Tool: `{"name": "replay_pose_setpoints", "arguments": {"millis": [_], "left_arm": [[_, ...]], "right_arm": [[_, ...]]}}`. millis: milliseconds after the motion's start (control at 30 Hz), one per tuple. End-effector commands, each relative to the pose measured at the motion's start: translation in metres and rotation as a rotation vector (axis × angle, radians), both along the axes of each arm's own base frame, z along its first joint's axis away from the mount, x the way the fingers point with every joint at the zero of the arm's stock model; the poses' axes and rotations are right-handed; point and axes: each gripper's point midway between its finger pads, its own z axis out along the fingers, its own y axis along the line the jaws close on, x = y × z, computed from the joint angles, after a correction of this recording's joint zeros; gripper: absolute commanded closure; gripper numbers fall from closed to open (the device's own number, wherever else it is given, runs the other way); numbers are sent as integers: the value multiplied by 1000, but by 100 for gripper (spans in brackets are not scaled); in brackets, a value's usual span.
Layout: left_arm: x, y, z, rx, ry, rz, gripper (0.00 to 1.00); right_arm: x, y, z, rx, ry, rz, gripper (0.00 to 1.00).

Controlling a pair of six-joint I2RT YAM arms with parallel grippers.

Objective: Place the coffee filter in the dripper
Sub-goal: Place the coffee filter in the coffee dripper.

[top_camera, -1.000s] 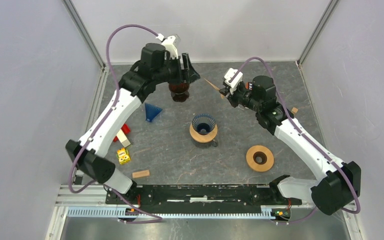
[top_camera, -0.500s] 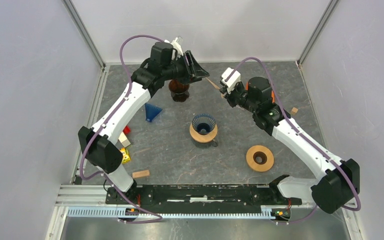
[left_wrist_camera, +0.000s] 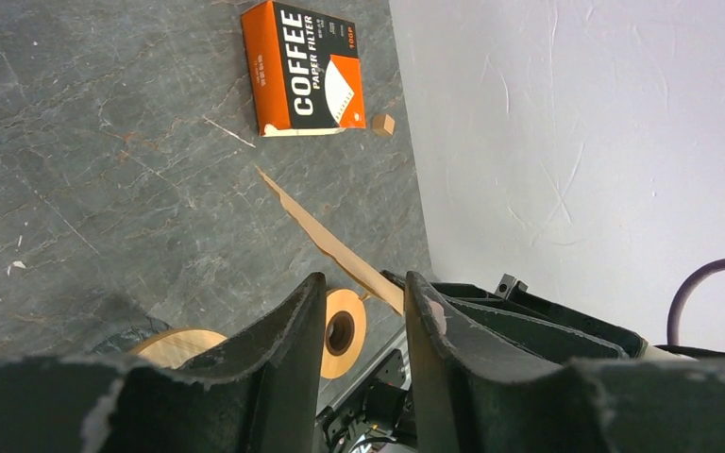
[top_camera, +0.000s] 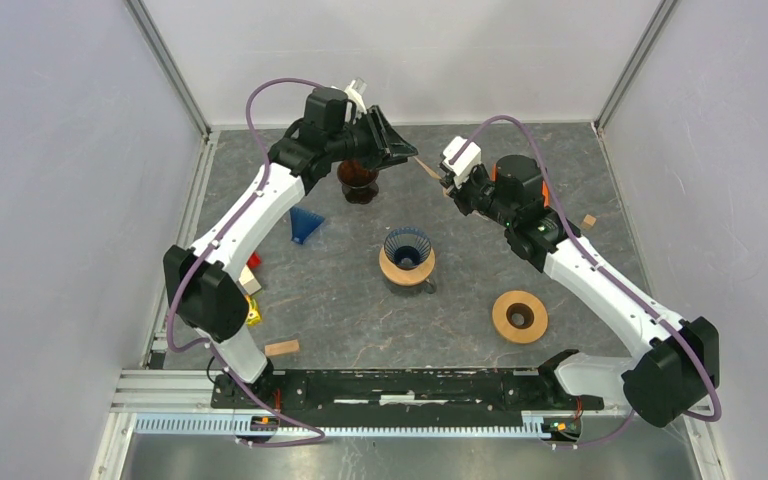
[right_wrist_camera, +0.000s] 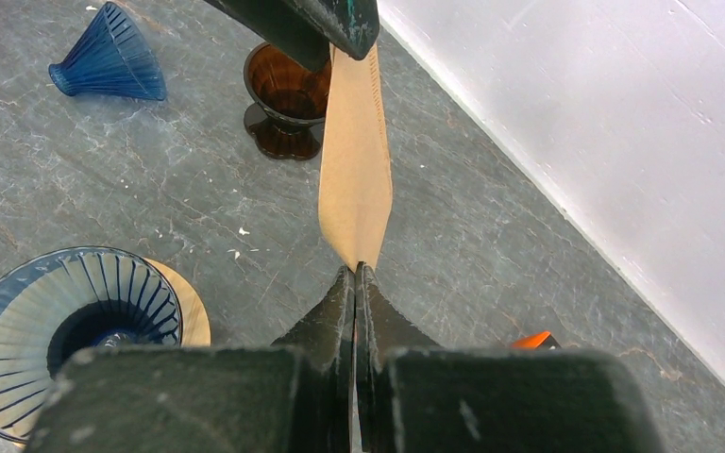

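My right gripper (right_wrist_camera: 355,269) (top_camera: 444,182) is shut on the near tip of a flat brown paper coffee filter (right_wrist_camera: 354,160) (top_camera: 424,166) and holds it in the air at the far middle of the table. My left gripper (left_wrist_camera: 363,283) (top_camera: 407,155) is open, with a narrow gap, at the filter's (left_wrist_camera: 316,231) far end. In the right wrist view one left finger overlaps that end. Whether it touches the paper I cannot tell. The blue ribbed dripper (top_camera: 407,246) (right_wrist_camera: 66,321) stands on its wooden base at mid table, below and nearer than both grippers.
A brown glass dripper (top_camera: 358,182) stands under the left gripper, with a blue cone (top_camera: 306,225) to its left. A wooden ring (top_camera: 519,316) lies near right. An orange filter box (left_wrist_camera: 302,66) and a small wooden cube (left_wrist_camera: 383,124) lie by the right wall. Coloured blocks (top_camera: 248,283) sit at left.
The left arm has swung right toward the filter and its jaws have narrowed. The right gripper held the filter in place, still shut on it.
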Motion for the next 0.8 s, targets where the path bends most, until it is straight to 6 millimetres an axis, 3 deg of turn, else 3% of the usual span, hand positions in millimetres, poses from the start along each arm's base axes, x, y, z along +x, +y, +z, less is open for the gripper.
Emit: {"name": "replay_pose_setpoints", "arguments": {"millis": [0,367,767], "left_arm": [[2,-4,11,-57,-4,-11,58],[1,-3,4,-66,11,-17,77],[0,1,8,-75,-1,-15,79]], "right_arm": [[3,3,6,9,-32,-1,100],[3,3,4,5,-31,5,100],[2,3,3,2,-30,7,100]]}}
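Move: The coffee filter stands out from the right hand's shut fingers, its middle some 2 cm ahead and 5 cm to the left; from the left hand that middle is about 2 cm back, 4 cm to the right and 2 cm lower. The dripper on its wooden ring lies about 8 cm straight back from the left hand and 18 cm below, and from the right hand 5 cm back, 8 cm left and 14 cm below. The brown cup stands roughly 13 cm ahead and 11 cm left of the left hand, 26 cm down. Closing in place, the left fingers come together to about half their gap around the free end of the coffee filter and seem to pinch it near the edge, then the hand sinks about 1 cm, hardly turning. The right hand keeps its pinch on the other end and stays nearly still, easing down by half a centimetre. ##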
